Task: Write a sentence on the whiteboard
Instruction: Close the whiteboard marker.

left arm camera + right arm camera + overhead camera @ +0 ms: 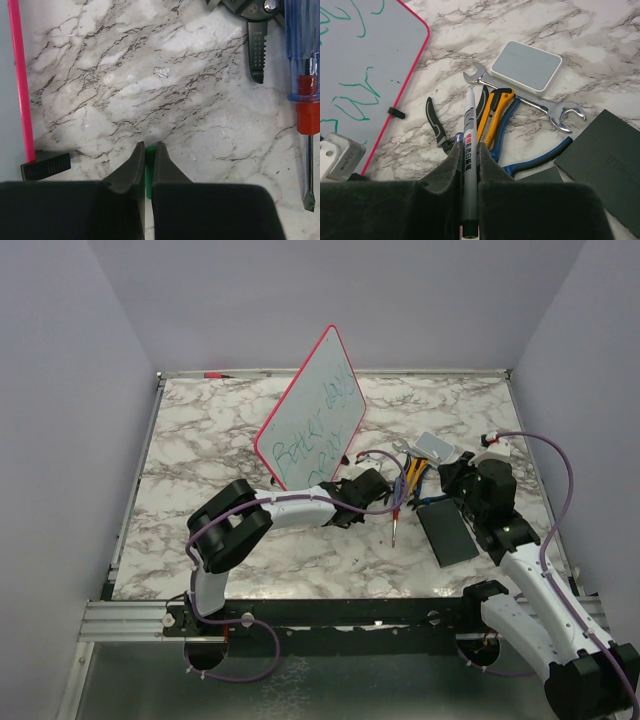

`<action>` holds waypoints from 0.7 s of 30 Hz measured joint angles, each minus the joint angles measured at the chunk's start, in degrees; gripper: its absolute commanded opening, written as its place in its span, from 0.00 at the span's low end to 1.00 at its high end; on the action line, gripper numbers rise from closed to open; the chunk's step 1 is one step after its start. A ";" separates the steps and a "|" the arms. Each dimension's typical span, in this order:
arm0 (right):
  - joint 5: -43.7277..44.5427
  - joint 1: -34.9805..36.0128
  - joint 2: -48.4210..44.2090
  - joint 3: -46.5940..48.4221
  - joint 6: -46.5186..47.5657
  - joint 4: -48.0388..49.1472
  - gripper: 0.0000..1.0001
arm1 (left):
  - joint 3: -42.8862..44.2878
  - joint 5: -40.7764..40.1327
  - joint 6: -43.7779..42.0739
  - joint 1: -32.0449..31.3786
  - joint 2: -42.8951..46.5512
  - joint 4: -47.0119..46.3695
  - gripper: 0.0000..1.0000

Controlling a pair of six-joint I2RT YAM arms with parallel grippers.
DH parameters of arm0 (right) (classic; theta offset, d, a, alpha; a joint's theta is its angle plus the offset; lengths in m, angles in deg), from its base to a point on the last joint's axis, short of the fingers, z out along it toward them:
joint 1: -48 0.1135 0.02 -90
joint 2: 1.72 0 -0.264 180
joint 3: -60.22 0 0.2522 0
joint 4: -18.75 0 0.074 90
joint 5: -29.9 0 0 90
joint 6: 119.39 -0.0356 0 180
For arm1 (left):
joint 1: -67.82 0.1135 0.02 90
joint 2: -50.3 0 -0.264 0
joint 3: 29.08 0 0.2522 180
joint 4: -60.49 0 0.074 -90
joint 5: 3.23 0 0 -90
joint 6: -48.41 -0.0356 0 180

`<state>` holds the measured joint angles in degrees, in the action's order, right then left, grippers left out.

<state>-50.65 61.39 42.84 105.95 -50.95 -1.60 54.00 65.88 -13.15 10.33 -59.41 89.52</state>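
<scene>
The whiteboard, white with a red-pink rim and green handwriting, stands tilted on edge at mid-table; it also fills the upper left of the right wrist view. Its pink rim and a black foot show in the left wrist view. Just right of the board's lower edge, my left gripper is shut on a small green piece, low over the marble. My right gripper is shut on a white-and-grey marker, whose tip points at the tool pile.
Tools lie right of the board: a red-and-blue screwdriver, pliers, a wrench, a yellow utility knife and blue-handled pliers. A white-grey box and a black pad lie nearby.
</scene>
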 measured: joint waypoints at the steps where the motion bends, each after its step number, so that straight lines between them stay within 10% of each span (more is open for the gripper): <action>1: -0.04 0.00 -0.07 0.00 0.00 0.00 0.01 | 0.02 -0.04 0.09 0.00 0.13 0.22 0.00; 13: -5.97 0.00 -7.28 1.05 -0.11 0.04 0.01 | 3.48 1.46 2.78 3.37 15.85 -6.12 0.00; 21: -19.74 0.00 -17.90 -8.22 -5.33 18.62 0.01 | 0.87 7.80 13.29 12.66 28.76 -23.61 0.00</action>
<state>-70.38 61.39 24.93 97.73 -56.28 17.02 54.87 73.69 0.14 22.99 -30.64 65.92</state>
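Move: The marker, nib outward in the right fingers, is about 24 cm right of the left hand, 6 ahead and 15 above. Near the left hand, at its height, the whiteboard foot is 6 cm left and 4 ahead, the screwdriver 12 right and 4 ahead. From the right hand, the cap in the left fingers is 24 cm left, 3 back and 16 below; the yellow cutter is 8 left, 9 ahead and 17 below. The green cap, already pinched in the left fingers, is carried steeply up some 32 cm and a little forward, past the whiteboard's face, while that wrist swings from steeply down to level, pointing forward and right. The right hand keeps the marker and brings it about 10 cm up, also left and back, tipping it up and turning it counter-clockwise, so that cap and marker draw nearer. ##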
